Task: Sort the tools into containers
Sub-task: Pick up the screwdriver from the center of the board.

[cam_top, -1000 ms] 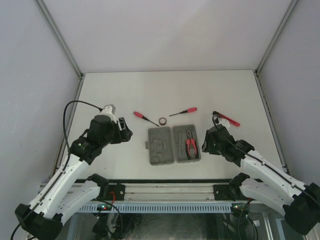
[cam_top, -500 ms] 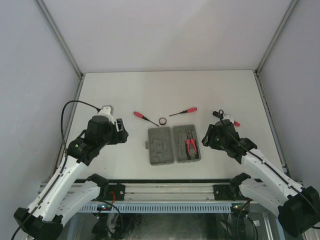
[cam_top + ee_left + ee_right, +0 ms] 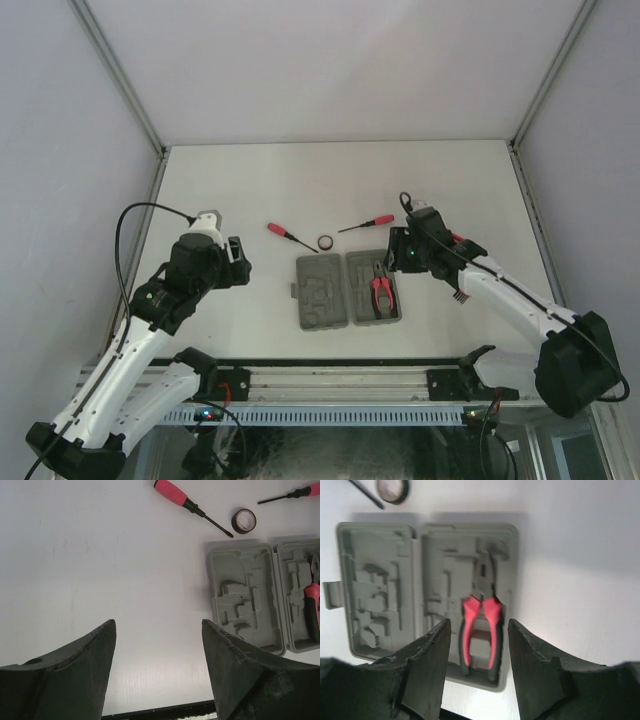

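Note:
The grey case [image 3: 322,293] lies open in the table's middle, with red-handled pliers [image 3: 381,289] in its right half [image 3: 432,555]. Beyond it lie a red screwdriver [image 3: 289,236], a black ring [image 3: 326,242] and a second, slimmer screwdriver [image 3: 366,224]. My right gripper [image 3: 398,262] hovers open at the case's right edge. In its wrist view the pliers [image 3: 481,626] show between the empty fingers [image 3: 420,670]. My left gripper [image 3: 243,266] is open and empty over bare table left of the case [image 3: 245,597]. Its view shows the screwdriver [image 3: 192,507] and ring [image 3: 244,520].
A slim red stick tool [image 3: 458,239] peeks out behind my right arm. A small dark comb-like piece [image 3: 459,294] lies right of the case. Metal rails run along the table's side edges, and white walls close it in.
My right arm has swung left and away from me, from the table's right side to the case. The left gripper has drawn back slightly to the left.

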### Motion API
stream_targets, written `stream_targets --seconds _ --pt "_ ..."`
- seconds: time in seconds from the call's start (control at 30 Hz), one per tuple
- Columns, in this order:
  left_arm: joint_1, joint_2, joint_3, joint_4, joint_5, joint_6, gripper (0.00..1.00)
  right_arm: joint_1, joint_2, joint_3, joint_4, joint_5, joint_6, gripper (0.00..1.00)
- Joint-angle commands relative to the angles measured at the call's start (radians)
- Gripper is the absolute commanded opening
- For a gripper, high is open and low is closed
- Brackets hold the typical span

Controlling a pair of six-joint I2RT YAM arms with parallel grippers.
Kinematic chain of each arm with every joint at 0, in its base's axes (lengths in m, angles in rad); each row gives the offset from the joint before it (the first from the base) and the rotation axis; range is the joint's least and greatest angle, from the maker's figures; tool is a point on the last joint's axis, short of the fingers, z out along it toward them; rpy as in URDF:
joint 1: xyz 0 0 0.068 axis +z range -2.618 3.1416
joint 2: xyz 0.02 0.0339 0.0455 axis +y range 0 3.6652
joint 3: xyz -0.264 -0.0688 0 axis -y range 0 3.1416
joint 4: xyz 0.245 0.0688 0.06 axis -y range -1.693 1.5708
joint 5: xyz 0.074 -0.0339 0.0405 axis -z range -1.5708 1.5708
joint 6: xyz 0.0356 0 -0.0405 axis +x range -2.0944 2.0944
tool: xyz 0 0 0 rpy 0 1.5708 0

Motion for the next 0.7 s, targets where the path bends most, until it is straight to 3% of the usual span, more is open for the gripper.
stream_targets --seconds 0.0,0.67 --pt "0.005 -0.012 0.037 0.011 -0.038 0.019 0.73 0.056 0.107 0.143 0.064 -0.005 -0.111 0.49" --pt "0.005 -0.161 0.039 -0.008 -0.150 -0.002 0.75 0.229 0.872 0.915 0.146 -0.244 -0.241 0.50"
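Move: From the right hand, the left screwdriver lies about 24 cm to the left and 16 cm ahead, some 9 cm below. At the same depth, the tape roll is 16 cm left and 14 cm ahead, the right screwdriver 6 cm left and 20 cm ahead, and the pliers almost straight below, about 2 cm left. From the left hand, the left screwdriver is roughly 18 cm ahead, 10 cm to the right and 17 cm down. Sweeping fast to the left and forward, about 21 cm and 11 cm, the right hand leaves the pliers' tray and heads for the left screwdriver, rising 2 cm before easing back down. The wrist turns some 30 degrees counter-clockwise on the way, fingers staying half open and touching nothing. Meanwhile the empty left hand backs off, rising 3 cm and shifting nearly as far left. ##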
